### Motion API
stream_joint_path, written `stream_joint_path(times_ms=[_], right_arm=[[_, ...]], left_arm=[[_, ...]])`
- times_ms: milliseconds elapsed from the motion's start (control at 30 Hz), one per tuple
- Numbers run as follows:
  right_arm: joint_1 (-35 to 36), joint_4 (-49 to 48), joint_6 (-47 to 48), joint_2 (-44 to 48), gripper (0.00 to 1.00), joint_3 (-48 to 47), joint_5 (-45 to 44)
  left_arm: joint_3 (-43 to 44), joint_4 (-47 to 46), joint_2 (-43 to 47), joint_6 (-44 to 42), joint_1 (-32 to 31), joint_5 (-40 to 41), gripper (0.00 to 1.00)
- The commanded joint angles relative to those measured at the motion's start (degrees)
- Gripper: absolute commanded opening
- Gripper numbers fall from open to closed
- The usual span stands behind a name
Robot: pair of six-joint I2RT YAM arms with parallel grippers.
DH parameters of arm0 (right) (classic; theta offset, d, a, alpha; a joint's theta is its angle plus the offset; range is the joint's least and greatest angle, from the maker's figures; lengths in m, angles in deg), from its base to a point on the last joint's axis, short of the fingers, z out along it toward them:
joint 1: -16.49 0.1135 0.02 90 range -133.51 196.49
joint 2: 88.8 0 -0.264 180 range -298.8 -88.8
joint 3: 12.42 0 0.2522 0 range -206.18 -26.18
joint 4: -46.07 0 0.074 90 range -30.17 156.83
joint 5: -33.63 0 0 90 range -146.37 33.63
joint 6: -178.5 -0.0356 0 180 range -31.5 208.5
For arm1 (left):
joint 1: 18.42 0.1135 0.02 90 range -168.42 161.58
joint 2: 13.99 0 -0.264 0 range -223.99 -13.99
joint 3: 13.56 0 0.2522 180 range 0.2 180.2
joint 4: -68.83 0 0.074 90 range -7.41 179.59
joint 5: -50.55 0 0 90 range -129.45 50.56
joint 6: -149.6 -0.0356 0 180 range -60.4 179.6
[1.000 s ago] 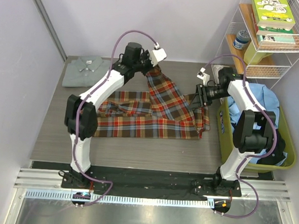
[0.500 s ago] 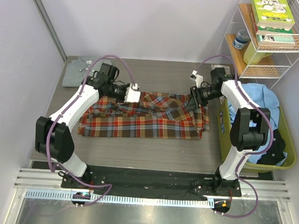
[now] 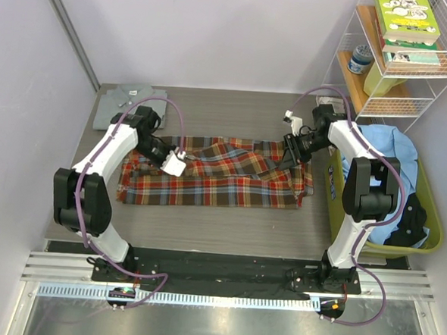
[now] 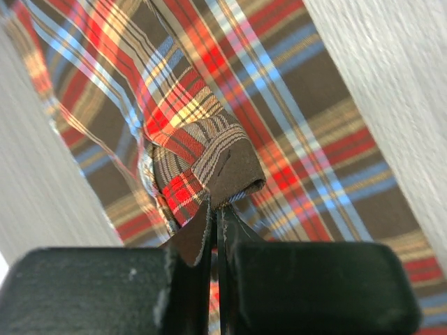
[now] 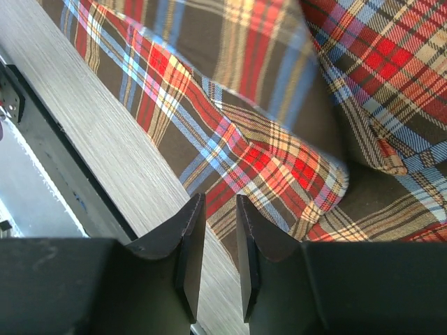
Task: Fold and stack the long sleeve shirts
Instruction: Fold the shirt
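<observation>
The plaid long sleeve shirt (image 3: 230, 179) lies spread across the middle of the grey table (image 3: 204, 231). My left gripper (image 3: 174, 163) is low over the shirt's left part, shut on a bunched fold of the plaid cloth (image 4: 209, 157). At the shirt's right end my right gripper (image 3: 291, 150) hovers just above the plaid (image 5: 265, 139). Its jaws stand a narrow gap apart with nothing between them. The pale grey long sleeve shirt (image 3: 127, 107) lies folded at the table's back left corner, apart from both grippers.
A green bin (image 3: 425, 225) holding blue cloth stands right of the table, beside the right arm. A white wire shelf (image 3: 404, 65) with books rises at the back right. A black rail (image 3: 225, 262) runs along the table's near edge.
My left gripper has swung from high at the back down and left, carrying the plaid fold with it. The shirt now lies flatter. My right gripper's jaws have narrowed.
</observation>
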Motion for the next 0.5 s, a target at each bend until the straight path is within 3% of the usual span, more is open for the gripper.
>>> stream_joint_path(times_ms=[0, 167, 367, 467], right_arm=[[0.1, 1.1, 1.7, 0.3, 0.29, -0.7, -0.2], [0.9, 1.2, 2.0, 1.1, 0.29, -0.5, -0.9], [4.6, 0.4, 1.1, 2.0, 0.27, 0.7, -3.3], [6.8, -0.7, -0.4, 3.0, 0.25, 1.7, -5.4]], left_arm=[[0.7, 6.9, -0.4, -30.8, 2.3, 2.1, 0.00], [-3.6, 6.4, -0.4, -37.7, 4.4, 6.5, 0.01], [-8.8, 1.6, 1.6, -37.7, 6.6, 11.9, 0.25], [-9.5, 2.6, 3.1, -35.7, 9.3, 14.9, 0.27]])
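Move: My shut left fingers still hold the plaid shirt's sleeve end. Its place on the near band of the folded plaid shirt is about 5 cm back, 3 cm left and 9 cm below that hand. The shirt's middle lies some 10 cm to the hand's right, level with it; the grey shirt is about 20 cm ahead and 17 cm left. From my right hand the sleeve's place is about 33 cm left, 8 cm back and 7 cm below. I carry the sleeve end left with my left hand, about 7 cm, sinking nearly as far and drawing back some 4 cm towards the shirt's near band. The descent steepens midway as my fingers open about a quarter and let the cloth go, while the wrist tips some 15 degrees so they point more steeply down. My right hand only eases a little left and back. ##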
